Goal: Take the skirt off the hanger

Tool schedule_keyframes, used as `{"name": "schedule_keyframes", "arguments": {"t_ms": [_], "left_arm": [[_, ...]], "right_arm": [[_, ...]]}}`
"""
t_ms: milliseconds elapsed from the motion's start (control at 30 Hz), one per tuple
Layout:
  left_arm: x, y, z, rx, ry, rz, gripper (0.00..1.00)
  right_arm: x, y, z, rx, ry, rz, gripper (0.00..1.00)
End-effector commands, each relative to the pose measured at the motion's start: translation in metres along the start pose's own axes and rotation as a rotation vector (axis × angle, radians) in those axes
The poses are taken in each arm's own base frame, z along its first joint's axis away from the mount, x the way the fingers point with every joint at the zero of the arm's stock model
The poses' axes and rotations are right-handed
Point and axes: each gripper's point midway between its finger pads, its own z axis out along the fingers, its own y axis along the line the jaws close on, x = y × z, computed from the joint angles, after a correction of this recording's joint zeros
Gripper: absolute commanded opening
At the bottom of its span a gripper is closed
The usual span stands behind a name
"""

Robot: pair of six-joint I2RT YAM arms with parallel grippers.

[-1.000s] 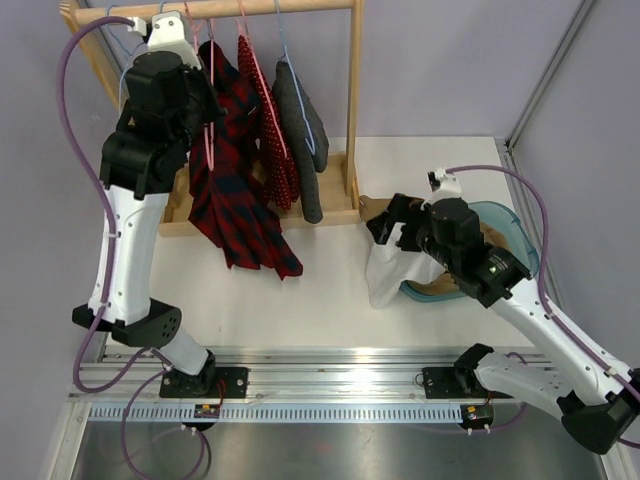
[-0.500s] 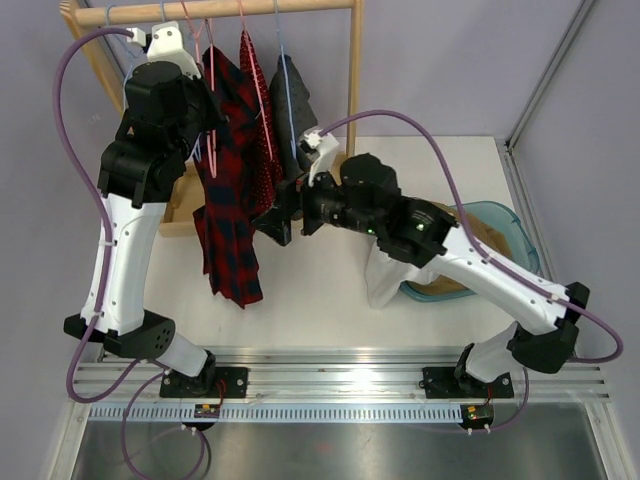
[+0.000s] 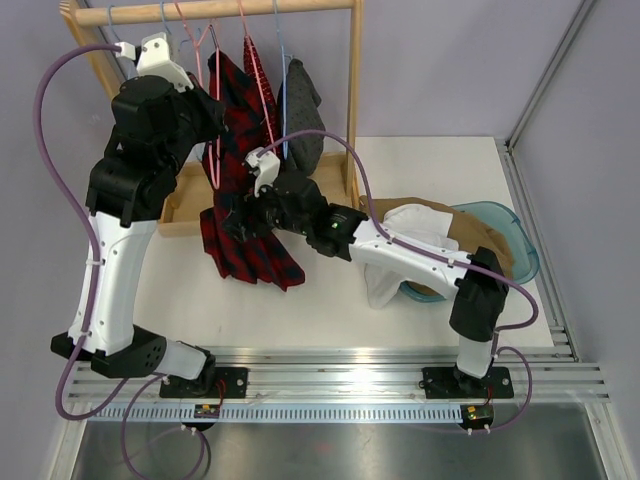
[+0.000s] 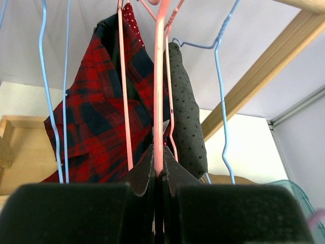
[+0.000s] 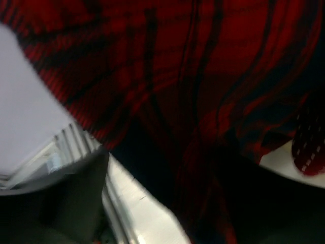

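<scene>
The skirt (image 3: 247, 250) is red and dark plaid and hangs from a pink wire hanger (image 3: 213, 150) on the wooden rail. High at the rail, my left gripper (image 3: 207, 112) is shut on the pink hanger (image 4: 159, 101), the wire pinched between its fingertips (image 4: 159, 155); the skirt (image 4: 96, 127) hangs just past it. My right gripper (image 3: 232, 215) is pushed against the skirt's middle and stands open. In the right wrist view the plaid cloth (image 5: 177, 76) fills the frame and lies over the gap of the gripper (image 5: 152, 203). Both dark fingers show, one at each side.
A wooden rack (image 3: 352, 100) holds a red dotted garment (image 3: 255, 70), a grey dotted garment (image 3: 300, 110) and blue wire hangers (image 4: 221, 91). A teal basin (image 3: 515, 245) at the right holds white and tan clothes (image 3: 400, 250). The rack's base tray (image 3: 180, 205) sits under the skirt.
My right arm swung from the basin across to the left and into the plaid skirt. The left arm shifted with the hanger, and the skirt swung and bunched.
</scene>
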Motion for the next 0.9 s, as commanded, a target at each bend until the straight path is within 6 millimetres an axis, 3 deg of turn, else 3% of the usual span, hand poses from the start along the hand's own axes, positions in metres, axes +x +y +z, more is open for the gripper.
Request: {"name": "schedule_keyframes", "arguments": {"t_ms": [0, 67, 100, 267, 333, 367, 500, 533, 700, 867], "left_arm": [[-0.046, -0.025, -0.027, 0.136, -0.176, -0.081, 0.00], [-0.042, -0.023, -0.028, 0.135, -0.171, -0.077, 0.00], [-0.041, -0.023, -0.029, 0.136, -0.176, -0.070, 0.00], [-0.026, -0.009, -0.026, 0.093, -0.172, -0.031, 0.00], [-0.017, -0.004, -0.021, 0.075, -0.163, -0.015, 0.00], [-0.003, 0.003, -0.016, 0.055, -0.143, -0.004, 0.00], [0.013, 0.013, -0.004, 0.030, -0.175, -0.008, 0.00], [0.016, 0.015, -0.001, 0.018, -0.175, -0.008, 0.00], [0.024, 0.024, 0.023, -0.044, -0.181, -0.016, 0.00], [0.010, 0.024, 0.035, -0.084, -0.205, 0.012, 0.00]], "right_arm": [[-0.040, 0.018, 0.009, -0.068, -0.170, -0.081, 0.53], [-0.035, 0.016, 0.012, -0.066, -0.159, -0.085, 0.06], [-0.032, 0.017, 0.011, -0.073, -0.152, -0.083, 0.00], [-0.026, 0.034, -0.023, -0.081, -0.144, -0.112, 0.00], [-0.035, 0.052, -0.047, -0.090, -0.164, -0.128, 0.00], [-0.039, 0.056, -0.056, -0.080, -0.174, -0.131, 0.00], [-0.041, 0.084, -0.098, -0.084, -0.172, -0.129, 0.00], [-0.040, 0.103, -0.112, -0.119, -0.176, -0.130, 0.00], [-0.017, 0.136, -0.142, -0.136, -0.115, -0.140, 0.00], [0.028, 0.164, -0.160, -0.190, -0.041, -0.087, 0.00]]}}
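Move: The right hand stands open at the skirt's near lower part; the skirt's middle lies about 3 cm ahead and 1 cm to its left, some 2 cm higher. The pink hanger, already in the left fingers, is roughly 10 cm ahead, 5 cm left and 15 cm above the right hand. From the left hand the skirt's middle is about 4 cm ahead, 3 cm right and 15 cm below; the grey garment lies 8 cm ahead, 16 cm right and 10 cm below. Easing about 1 cm farther forward and left, the right hand shuts its fingers on the skirt, then draws back towards the robot about 18 cm, dipping a little first, then rising some 10 cm and drifting right. The left hand keeps its grip on the pink hanger and lowers it about 10 cm, edging back slightly and then forward, against the pull. ##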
